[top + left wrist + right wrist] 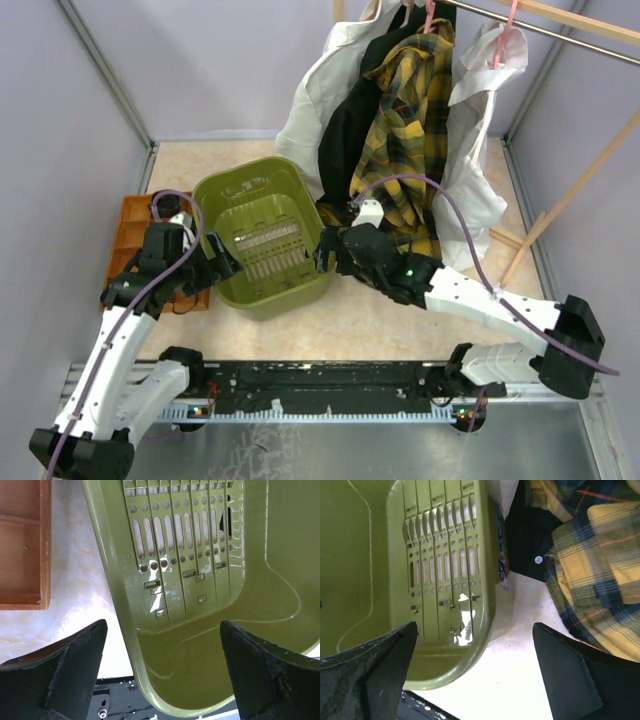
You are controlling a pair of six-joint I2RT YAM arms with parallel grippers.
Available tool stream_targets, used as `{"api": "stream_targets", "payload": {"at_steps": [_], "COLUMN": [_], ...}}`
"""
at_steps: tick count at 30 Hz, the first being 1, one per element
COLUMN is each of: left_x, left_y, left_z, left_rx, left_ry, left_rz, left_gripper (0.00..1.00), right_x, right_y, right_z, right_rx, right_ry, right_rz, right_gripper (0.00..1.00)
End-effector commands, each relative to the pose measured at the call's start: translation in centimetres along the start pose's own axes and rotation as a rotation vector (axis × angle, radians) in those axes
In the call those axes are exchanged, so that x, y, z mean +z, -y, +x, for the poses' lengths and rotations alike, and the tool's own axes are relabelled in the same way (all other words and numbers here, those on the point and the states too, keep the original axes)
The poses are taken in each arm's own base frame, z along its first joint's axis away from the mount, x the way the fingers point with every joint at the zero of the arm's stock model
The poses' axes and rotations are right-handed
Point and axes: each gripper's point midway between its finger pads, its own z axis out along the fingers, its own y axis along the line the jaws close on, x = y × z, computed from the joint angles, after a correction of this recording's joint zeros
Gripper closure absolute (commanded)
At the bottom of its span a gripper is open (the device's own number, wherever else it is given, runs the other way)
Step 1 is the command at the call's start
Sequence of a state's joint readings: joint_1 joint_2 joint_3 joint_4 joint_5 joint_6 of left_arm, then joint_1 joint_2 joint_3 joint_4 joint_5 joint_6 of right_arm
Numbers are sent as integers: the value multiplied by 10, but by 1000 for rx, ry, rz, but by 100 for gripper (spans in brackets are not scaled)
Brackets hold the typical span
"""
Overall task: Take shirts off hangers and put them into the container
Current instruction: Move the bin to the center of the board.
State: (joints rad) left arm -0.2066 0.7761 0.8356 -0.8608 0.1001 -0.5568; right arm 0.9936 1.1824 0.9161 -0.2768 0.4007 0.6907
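The olive-green container (262, 235) stands on the table, empty, its slotted bottom showing. My left gripper (215, 262) is open at its left wall, and the rim (117, 615) runs between the fingers. My right gripper (325, 250) is open at the right wall, the rim (487, 625) between its fingers too. Behind, the shirts hang bunched from a rail: a white one (300, 110), a black one (345, 140), a yellow-and-black plaid one (410, 130) and a cream one (480, 170). Pink hangers (508, 30) hook over the rail. The plaid shirt (600, 570) and the black shirt (525, 540) hang just right of the container.
An orange compartment tray (130, 225) lies left of the container, beside my left arm. Long wooden poles (570, 195) lean at the right wall. A metal rail (545, 28) crosses the back right corner. Grey walls close in the table on three sides.
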Motion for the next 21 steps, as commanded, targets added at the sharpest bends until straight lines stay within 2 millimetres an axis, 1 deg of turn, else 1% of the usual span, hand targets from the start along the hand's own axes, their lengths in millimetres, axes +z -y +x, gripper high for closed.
{"api": "stream_targets", "payload": {"at_steps": [1, 4, 6, 9, 11, 12, 14, 15, 17, 18, 21], "left_x": [4, 8, 11, 17, 23, 25, 31, 33, 39, 42, 47], "left_y": [8, 11, 20, 32, 36, 37, 35, 30, 15, 8, -1], "left_z": [-2, -4, -10, -22, -30, -35, -43, -49, -57, -61, -69], "left_rx": [-11, -7, 0, 13, 25, 32, 48, 54, 56, 58, 55], "left_ry": [8, 5, 19, 31, 39, 38, 38, 51, 60, 65, 54], "left_rz": [44, 61, 102, 139, 139, 132, 95, 58, -43, -82, -122], "left_gripper": [0, 0, 0, 0, 0, 0, 0, 0, 0, 0, 0], "right_x": [8, -1, -12, -34, -47, -49, -44, -43, -43, -41, -31], "right_y": [-37, -77, -97, -128, -140, -140, -127, -119, -113, -110, -101], "right_z": [-11, 13, 30, 49, 61, 64, 66, 69, 73, 72, 60], "right_rx": [70, 11, 7, -53, -82, -78, -55, -69, -110, -123, -155], "right_ry": [-37, -179, -275, -317, -345, -352, -353, -359, -369, -367, -313], "right_rz": [-145, -367, -452, -574, -624, -609, -519, -486, -478, -459, -375], "right_gripper": [1, 1, 1, 1, 1, 1, 1, 1, 1, 1, 1]}}
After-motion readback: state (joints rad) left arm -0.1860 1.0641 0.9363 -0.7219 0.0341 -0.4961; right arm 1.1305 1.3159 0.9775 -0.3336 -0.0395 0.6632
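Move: The bin stands between the hands, its near end skewed to the right: its middle is about 10 cm right and 4 cm ahead of the left hand, and some 16 cm left and 1 cm ahead of the right, lower than both. From the right hand, the plaid shirt's lower part is roughly 16 cm right and 3 cm ahead, the black shirt's about 10 cm ahead and 4 cm right. The wooden tray lies around 18 cm left of the left hand and 2 cm ahead. The right hand sinks slightly and sweeps back about 10 cm and left 7 cm around the bin's near right corner, turning some 30 degrees counter-clockwise and tipping down, to end at the near edge with one open finger against the wall beneath the rim. The left hand, after a brief near-halt, slides about 6 cm forward along the bin's left side, fingers still wide open astride the rim, its outer finger coming up against the outside of the wall. ##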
